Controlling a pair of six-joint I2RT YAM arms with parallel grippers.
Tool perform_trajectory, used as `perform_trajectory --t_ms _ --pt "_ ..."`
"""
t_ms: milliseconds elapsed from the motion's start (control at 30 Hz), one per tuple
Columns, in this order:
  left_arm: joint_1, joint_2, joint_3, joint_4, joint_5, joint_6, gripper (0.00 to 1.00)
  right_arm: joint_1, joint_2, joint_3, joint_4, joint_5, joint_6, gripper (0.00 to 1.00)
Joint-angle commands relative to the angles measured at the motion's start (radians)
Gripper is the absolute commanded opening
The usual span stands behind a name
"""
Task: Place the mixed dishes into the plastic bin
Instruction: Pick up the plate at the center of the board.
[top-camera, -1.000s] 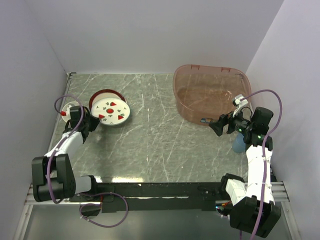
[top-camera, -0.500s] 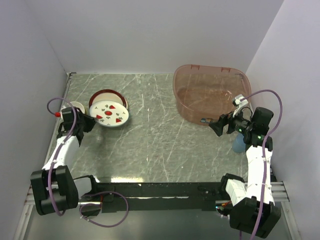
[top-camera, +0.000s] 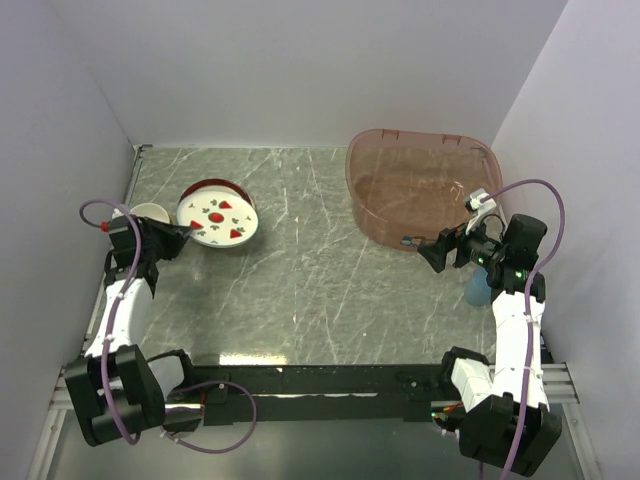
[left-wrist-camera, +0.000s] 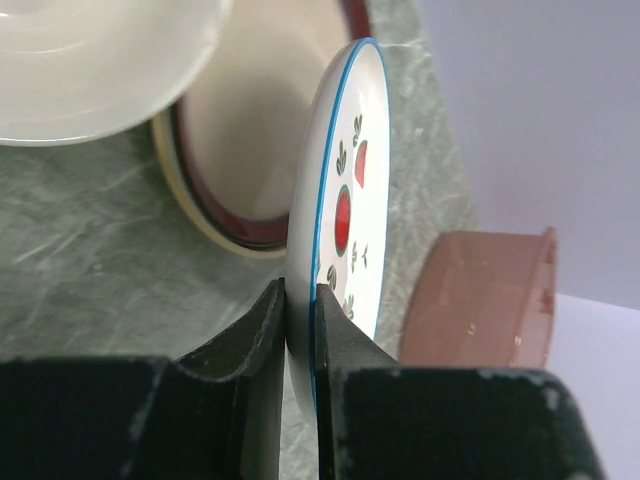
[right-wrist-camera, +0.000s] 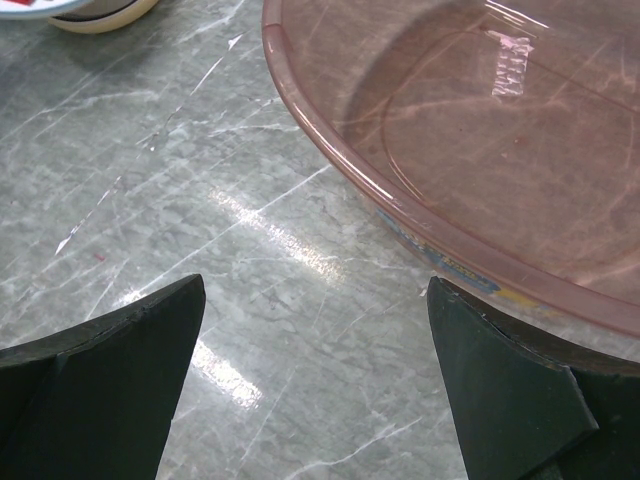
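The white plate (top-camera: 221, 222) with red and dark shapes is pinched at its near-left rim by my left gripper (top-camera: 180, 233). In the left wrist view the plate (left-wrist-camera: 350, 195) stands on edge between the shut fingers of that gripper (left-wrist-camera: 300, 300). Behind it lies a bowl (top-camera: 207, 189) with a dark red rim (left-wrist-camera: 225, 225). A small cream bowl (top-camera: 148, 213) sits to its left. The pinkish plastic bin (top-camera: 420, 190) stands at the back right. My right gripper (top-camera: 432, 254) hangs open near the bin's front rim (right-wrist-camera: 400, 205), holding nothing. A light blue cup (top-camera: 477, 289) is partly hidden behind the right arm.
Grey marble table (top-camera: 320, 280) with pale walls on three sides. The left wall runs close beside the left arm. The bin carries a small label (right-wrist-camera: 450, 265) on its front.
My left arm has risen, and the plate in its grip has moved up with it near the red-rimmed bowl. The right arm has not moved.
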Motion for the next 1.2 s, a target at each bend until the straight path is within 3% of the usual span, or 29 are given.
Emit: perform_trajectory --t_ms 0,400,633,833,1167 --pt "0.013 -0.073 0.025 0.187 0.136 -0.074 0.01 0.006 -0.017 0.035 0.027 -0.01 -0.005 1.0" --pt "0.013 -0.2 -0.008 0.328 0.331 -0.18 0.01 0.005 -0.014 0.032 0.044 -0.02 0.001 1.0" --pt "-0.033 -0.283 0.004 0.369 0.406 -0.2 0.01 0.032 0.052 0.176 -0.104 -0.066 -0.032 1.0" --pt "-0.154 -0.338 -0.021 0.458 0.382 -0.235 0.01 0.181 0.173 0.384 -0.322 -0.044 -0.062 1.0" --pt "-0.442 -0.291 -0.03 0.587 0.241 -0.269 0.01 0.322 0.249 0.477 -0.258 -0.135 0.188 1.0"
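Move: The left fingers already hold the strawberry plate by its rim, off the stack. From that hand the plastic bin is some 60 cm right and 17 ahead; the brown-rimmed plate lies about 13 cm ahead, 4 right and 14 below, the white bowl 12 ahead and 12 left. From the open right hand, the held strawberry plate is about 52 cm left, 12 ahead and 8 lower; the bin is 24 ahead, straight on. Keeping its pinch on the strawberry plate's rim, the left hand carries it right and up, about 15 cm each way, drawing back some 7 cm, towards the bin and the right gripper. It swings clockwise while its fingers tip up towards level. Halfway through, the right hand sets off left and up, fingers wide open, towards the plate, turning counter-clockwise. ##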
